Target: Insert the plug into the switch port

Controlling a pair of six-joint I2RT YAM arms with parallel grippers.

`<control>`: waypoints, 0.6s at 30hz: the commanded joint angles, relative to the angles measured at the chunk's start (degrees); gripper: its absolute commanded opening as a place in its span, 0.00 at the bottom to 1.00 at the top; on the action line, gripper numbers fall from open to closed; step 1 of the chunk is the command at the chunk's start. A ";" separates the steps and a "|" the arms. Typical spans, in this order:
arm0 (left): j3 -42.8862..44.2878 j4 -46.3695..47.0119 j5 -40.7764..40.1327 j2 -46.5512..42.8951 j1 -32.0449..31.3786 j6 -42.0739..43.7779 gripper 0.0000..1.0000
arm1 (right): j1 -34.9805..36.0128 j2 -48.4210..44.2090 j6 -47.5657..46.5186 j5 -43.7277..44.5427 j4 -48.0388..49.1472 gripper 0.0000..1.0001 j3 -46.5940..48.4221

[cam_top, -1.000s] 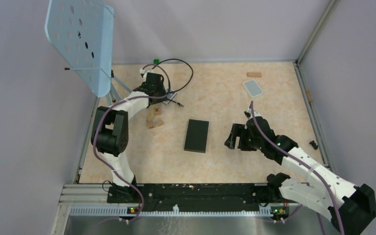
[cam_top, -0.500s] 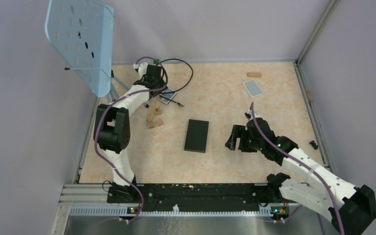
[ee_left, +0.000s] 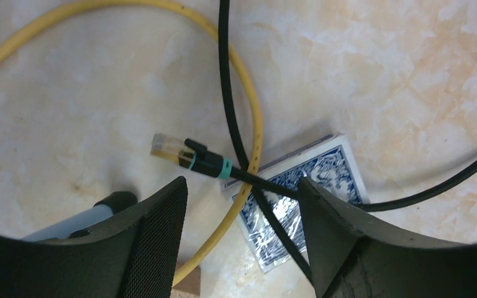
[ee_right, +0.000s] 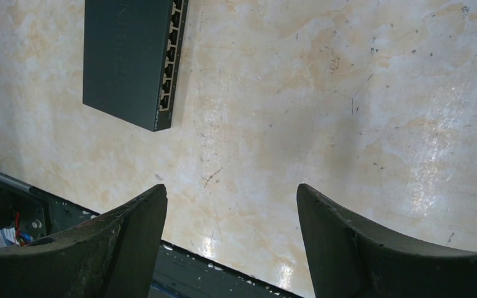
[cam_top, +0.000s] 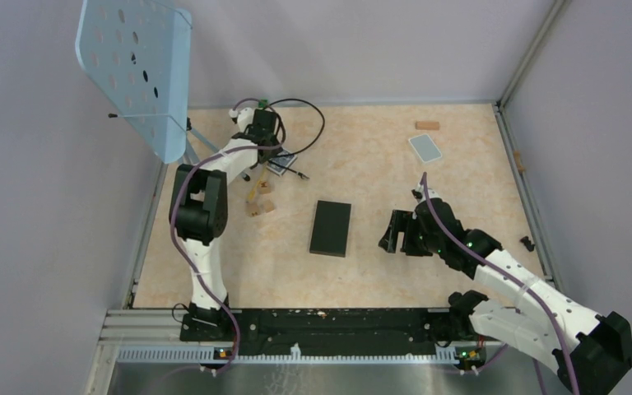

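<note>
The plug [ee_left: 172, 149], clear-tipped with a black boot and teal rings, lies on the table at the end of a black cable [ee_left: 227, 81]. My left gripper [ee_left: 242, 183] hovers open just above it, and the black cable, a yellow cable and a playing card lie under the gap between its fingers. In the top view that gripper [cam_top: 268, 141] is a little left of centre, with the plug in sight beside it. The flat black switch box [cam_top: 331, 228] lies mid-table, its ports [ee_right: 170, 62] lined along one long edge. To the box's right, my right gripper [cam_top: 395, 230] stands open and holds nothing.
A yellow cable [ee_left: 251, 118] loops around the plug. A blue patterned playing card [ee_left: 313, 186] lies under the black cable. Wooden blocks [cam_top: 259, 202], a pale grey-blue card [cam_top: 425, 148] and a blue perforated stand [cam_top: 136, 74] are nearby.
My left arm has swung its elbow rightward and carried its gripper a little farther toward the back wall. The right arm has not moved.
</note>
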 commanded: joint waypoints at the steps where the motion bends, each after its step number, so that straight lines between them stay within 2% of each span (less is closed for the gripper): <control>1: 5.18 1.10 -2.45 2.31 0.48 2.22 0.71 | -0.28 -1.07 0.25 0.68 -0.20 0.75 0.04; 12: 6.64 0.98 -2.64 5.26 1.36 3.13 0.69 | -0.24 -0.25 -0.01 0.36 -0.05 0.75 0.58; 14: 6.66 0.97 -2.73 5.55 1.52 3.46 0.63 | -0.24 -0.10 -0.11 0.34 -0.13 0.75 0.72; 18: 7.73 1.34 -1.88 6.44 1.63 5.97 0.39 | -0.23 -0.11 -0.17 0.32 -0.07 0.75 0.65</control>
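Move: The left hand is empty and goes for the plug, lying about 2 cm ahead of it, 4 cm to its left and 3 cm below. The card deck lies about 1 cm ahead and 4 cm to the hand's right, the yellow cable crosses under the black one about 1 cm ahead, and the tripod foot is some 4 cm back and 6 cm left. From the idle right hand, the plug is roughly 32 cm ahead, 38 cm to the left and 8 cm lower. The left hand reaches about 2 cm forward nearly level, fingers open and slanting down, then stops going out and instead eases about 1 cm left while sinking some 2 cm towards the black cable just behind the plug. Only at the end do the fingers begin to close, about a third of their gap, one on each side of the cable, with the left finger coming against the plug's rear end. ##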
